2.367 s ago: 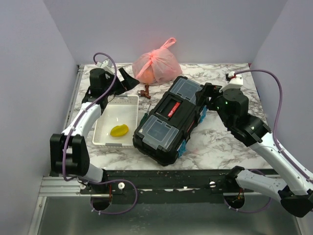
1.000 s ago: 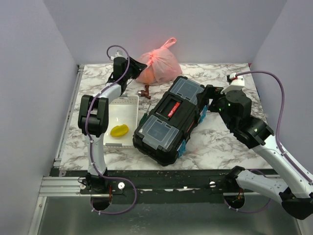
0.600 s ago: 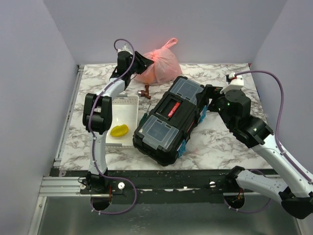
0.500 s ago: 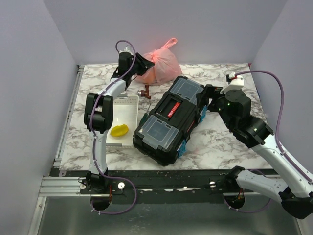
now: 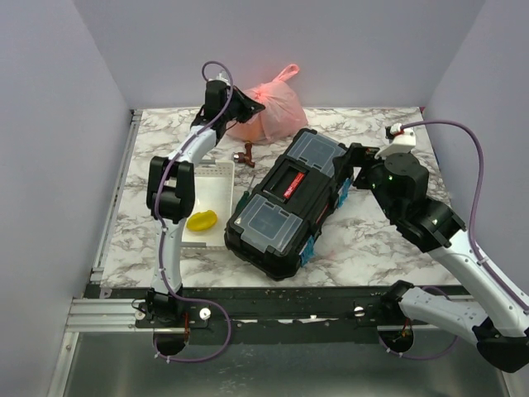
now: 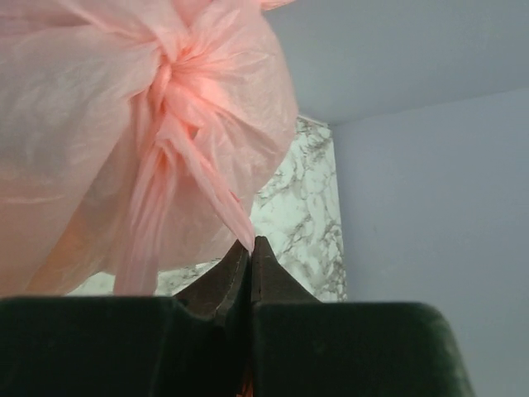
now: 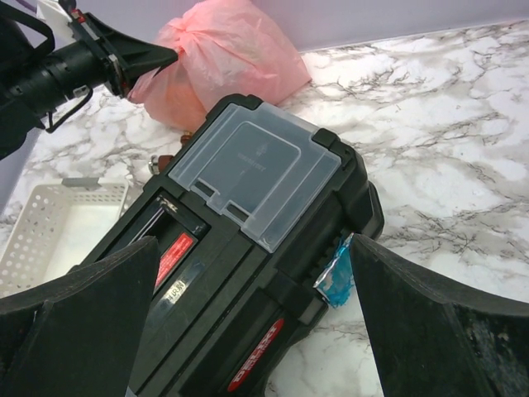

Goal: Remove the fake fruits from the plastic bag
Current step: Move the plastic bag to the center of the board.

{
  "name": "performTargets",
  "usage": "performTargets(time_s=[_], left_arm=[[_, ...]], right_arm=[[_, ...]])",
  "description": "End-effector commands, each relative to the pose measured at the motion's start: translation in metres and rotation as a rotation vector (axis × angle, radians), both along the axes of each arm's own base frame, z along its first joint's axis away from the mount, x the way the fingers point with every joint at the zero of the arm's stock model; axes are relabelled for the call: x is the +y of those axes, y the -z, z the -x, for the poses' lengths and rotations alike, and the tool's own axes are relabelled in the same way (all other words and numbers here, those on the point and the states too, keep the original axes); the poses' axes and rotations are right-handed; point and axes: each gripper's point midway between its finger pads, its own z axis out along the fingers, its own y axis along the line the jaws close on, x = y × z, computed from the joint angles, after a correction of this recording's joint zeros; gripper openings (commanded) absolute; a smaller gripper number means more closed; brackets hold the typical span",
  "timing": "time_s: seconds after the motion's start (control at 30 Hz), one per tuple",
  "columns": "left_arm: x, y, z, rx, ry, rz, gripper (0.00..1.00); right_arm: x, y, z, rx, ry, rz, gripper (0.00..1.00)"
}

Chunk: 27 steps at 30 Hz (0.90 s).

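Observation:
The pink plastic bag [image 5: 273, 116] sits knotted at the back of the table, also seen in the left wrist view [image 6: 124, 124] and the right wrist view [image 7: 231, 50]. An orange shape [image 5: 248, 128] shows through its skin; the other fake fruits inside are hidden. My left gripper [image 5: 257, 105] [image 6: 250, 241] is shut on a thin strip of the bag just below the knot [image 6: 165, 70]. My right gripper [image 5: 352, 165] [image 7: 253, 240] hangs open over the right end of the toolbox, holding nothing.
A black toolbox [image 5: 289, 198] with clear lid panels lies diagonally mid-table. Left of it is a white tray [image 5: 169, 236] holding a yellow fruit-like piece [image 5: 202, 220]. A small brown-red hammer-like tool lies between bag and toolbox. Walls close in behind and beside.
My left arm stretched from over the tray to the bag, and its jaws closed on the bag's strip. The right arm barely shifted.

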Motion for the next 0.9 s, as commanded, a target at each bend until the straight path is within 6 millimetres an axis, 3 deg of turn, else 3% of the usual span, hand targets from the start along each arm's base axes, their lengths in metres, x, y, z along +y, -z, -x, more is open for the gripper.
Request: performTargets(time_s=[0.0, 0.17, 0.37, 0.53, 0.87], left_arm=[[-0.029, -0.051, 0.009, -0.064, 0.089, 0.114, 0.0], [-0.076, -0.096, 0.019, -0.086, 0.217, 0.254, 0.0], [-0.136, -0.131, 0.048, -0.109, 0.332, 0.362, 0.0], [-0.173, -0.159, 0.073, -0.158, 0.384, 0.393, 0.0], [-0.236, -0.203, 0.154, -0.228, 0.571, 0.421, 0.0]], right_arm=[[-0.005, -0.005, 0.003, -0.029, 0.005, -0.017, 1.0], [-0.009, -0.012, 0.003, -0.034, 0.028, -0.026, 1.0], [-0.01, -0.013, 0.012, -0.044, 0.016, -0.082, 1.0], [-0.014, -0.021, 0.015, -0.055, 0.025, -0.093, 1.0], [-0.019, -0.013, 0.02, -0.049, 0.06, -0.16, 1.0]])
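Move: My left hand already has a handle of the plastic bag; the bag's middle is about 11 cm ahead and 11 cm below. I'm taking it to the clear marble beside the toolbox, some 34 cm right, 10 cm back and 21 cm down. The toolbox's middle is 22 cm back, 7 cm right; the hammer is level with my hand, 7 cm left. From my right hand that clear patch is about 22 cm ahead and 14 cm right. Fingers still shut on the handle, my left hand first rises, then sweeps right and draws back past the toolbox's far end, hauling the bag along: about 22 cm right, 14 up and 11 back in all. The wrist turns clockwise roughly 25 degrees and rolls with its left side dropping. My open, empty right hand eases back a couple of centimetres. ##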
